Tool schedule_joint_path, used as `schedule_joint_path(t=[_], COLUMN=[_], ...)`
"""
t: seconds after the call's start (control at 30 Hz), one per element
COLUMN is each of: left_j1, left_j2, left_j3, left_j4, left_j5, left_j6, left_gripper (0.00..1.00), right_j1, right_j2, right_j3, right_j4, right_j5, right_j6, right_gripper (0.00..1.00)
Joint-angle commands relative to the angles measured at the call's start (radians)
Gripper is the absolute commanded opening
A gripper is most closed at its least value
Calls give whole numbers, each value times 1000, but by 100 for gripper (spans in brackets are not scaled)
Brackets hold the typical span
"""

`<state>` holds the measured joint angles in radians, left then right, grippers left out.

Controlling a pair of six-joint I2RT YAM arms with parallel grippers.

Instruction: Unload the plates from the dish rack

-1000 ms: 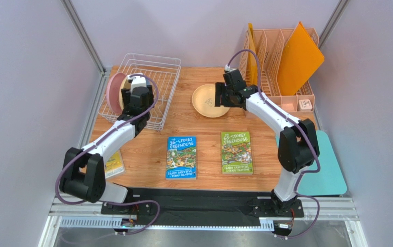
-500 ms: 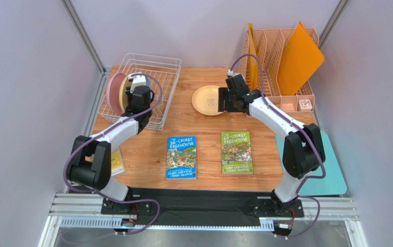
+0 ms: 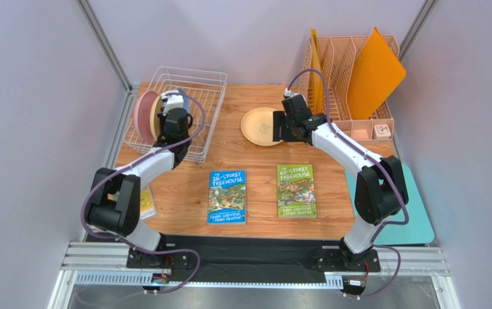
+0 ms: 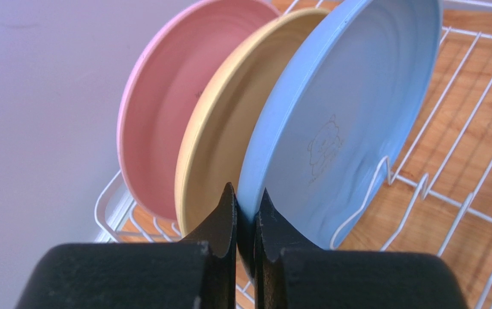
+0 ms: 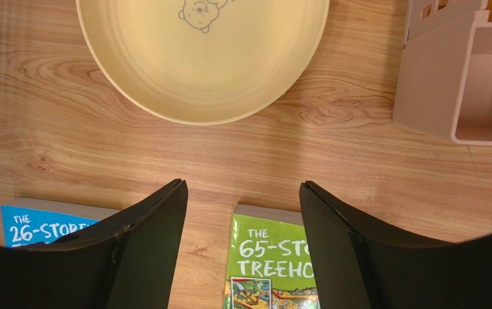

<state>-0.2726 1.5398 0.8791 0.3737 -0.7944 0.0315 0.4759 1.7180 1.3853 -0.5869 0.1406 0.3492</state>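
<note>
The white wire dish rack (image 3: 204,82) stands at the back left. In it three plates stand on edge: pink (image 4: 164,122), cream-yellow (image 4: 219,129) and light blue (image 4: 351,109). My left gripper (image 4: 247,207) is shut on the lower rim of the light blue plate; from above it (image 3: 166,111) covers that plate. A second cream-yellow plate (image 3: 259,126) lies flat on the table and also shows in the right wrist view (image 5: 203,58). My right gripper (image 5: 242,193) is open and empty, just at that plate's near right edge (image 3: 280,126).
A peach organizer (image 3: 348,96) with orange folders stands at the back right, its corner close to my right gripper (image 5: 461,77). A blue book (image 3: 227,196) and a green book (image 3: 296,190) lie in the middle front. A teal mat (image 3: 416,219) lies at the right.
My left arm has pushed forward into the rack towards the standing plates. My right gripper has shifted slightly back and right from over the flat cream plate, which has stayed put.
</note>
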Motion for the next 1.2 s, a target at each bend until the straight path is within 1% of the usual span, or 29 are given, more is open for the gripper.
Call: schedule_joint_path(t=[0.0,0.03,0.13,0.17,0.2,0.3,0.57,0.6,0.67,0.7,0.73,0.77,0.8,0.83,0.9,0.93,1.0,1.03,1.1,1.13,1.17], left_j1=[0,-2,-10,-14,-23,-40,-86,-97,-143,-157,-166,-171,-171,-172,-172,-172,-171,-171,-171,-171,-171], left_j2=[55,90,134,138,140,112,-13,-26,-87,-114,-169,-197,-243,-268,-323,-334,-354,-356,-366,-368,-369], left_j3=[121,162,211,215,215,190,158,153,152,159,197,219,237,238,225,224,224,221,198,186,172], left_j4=[143,143,157,189,204,269,278,271,159,66,-193,-308,-381,-482,-527,-560,-594,-608,-608,-586,-572], left_j5=[-120,-138,-199,-245,-261,-292,-308,-310,-280,-246,-156,-90,-25,92,213,322,409,488,547,607,635], left_j6=[106,120,185,227,248,312,375,383,346,294,116,22,-52,-152,-221,-281,-341,-385,-454,-473,-491], left_gripper=[0,0,0,0,0,0,0,0,0,0,0,0,0,0,0,0,0,0,0,0,0], right_j1=[24,26,35,38,38,38,52,53,53,53,52,53,53,53,52,53,53,53,53,53,53], right_j2=[-34,-37,-51,-55,-57,-63,-95,-104,-112,-123,-126,-133,-139,-143,-147,-149,-146,-144,-146,-144,-144], right_j3=[-23,-26,-38,-42,-42,-43,-55,-58,-58,-55,-54,-54,-54,-54,-55,-61,-65,-72,-88,-106,-121], right_j4=[18,15,16,16,15,15,15,19,24,35,45,61,94,113,175,197,252,271,335,361,389], right_j5=[11,11,25,27,28,33,40,40,27,18,-21,-54,-84,-145,-217,-252,-283,-311,-344,-360,-372], right_j6=[-7,-9,-7,-7,-6,-6,5,5,2,5,-4,-7,-6,0,5,13,31,37,65,71,79], right_gripper=[70,70,70,70,70,70,70,70,70,70,70,70,70,70,70,70,70,70,70,70,70])
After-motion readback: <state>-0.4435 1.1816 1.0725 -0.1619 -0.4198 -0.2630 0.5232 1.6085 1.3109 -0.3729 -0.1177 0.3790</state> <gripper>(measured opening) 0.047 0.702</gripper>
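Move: Over the rack, the left hand still pinches the blue plate by its near rim. The open right gripper, where the plate is headed, is about 39 cm to its right, 5 cm back and 5 cm lower; the cream plate in the rack is 4 cm left and 5 cm ahead, the pink plate 8 cm left and 5 cm ahead, both slightly below. From the right hand, the blue plate's middle is roughly 37 cm left, 11 cm ahead and 2 cm higher; the yellow plate lies 4 cm left, 5 cm ahead and 12 cm below. Lifting the blue plate, the left hand keeps its pinch and rises about 12 cm, first easing 3 to 4 cm forward, then drawing back past its start and swinging some 12 cm right, out over the rack's right side, the wrist finally turning clockwise and rolling right side up. The right hand dips slightly back, then late on goes 6 cm left and up towards the plate, left side tilting up, fingers staying open. ##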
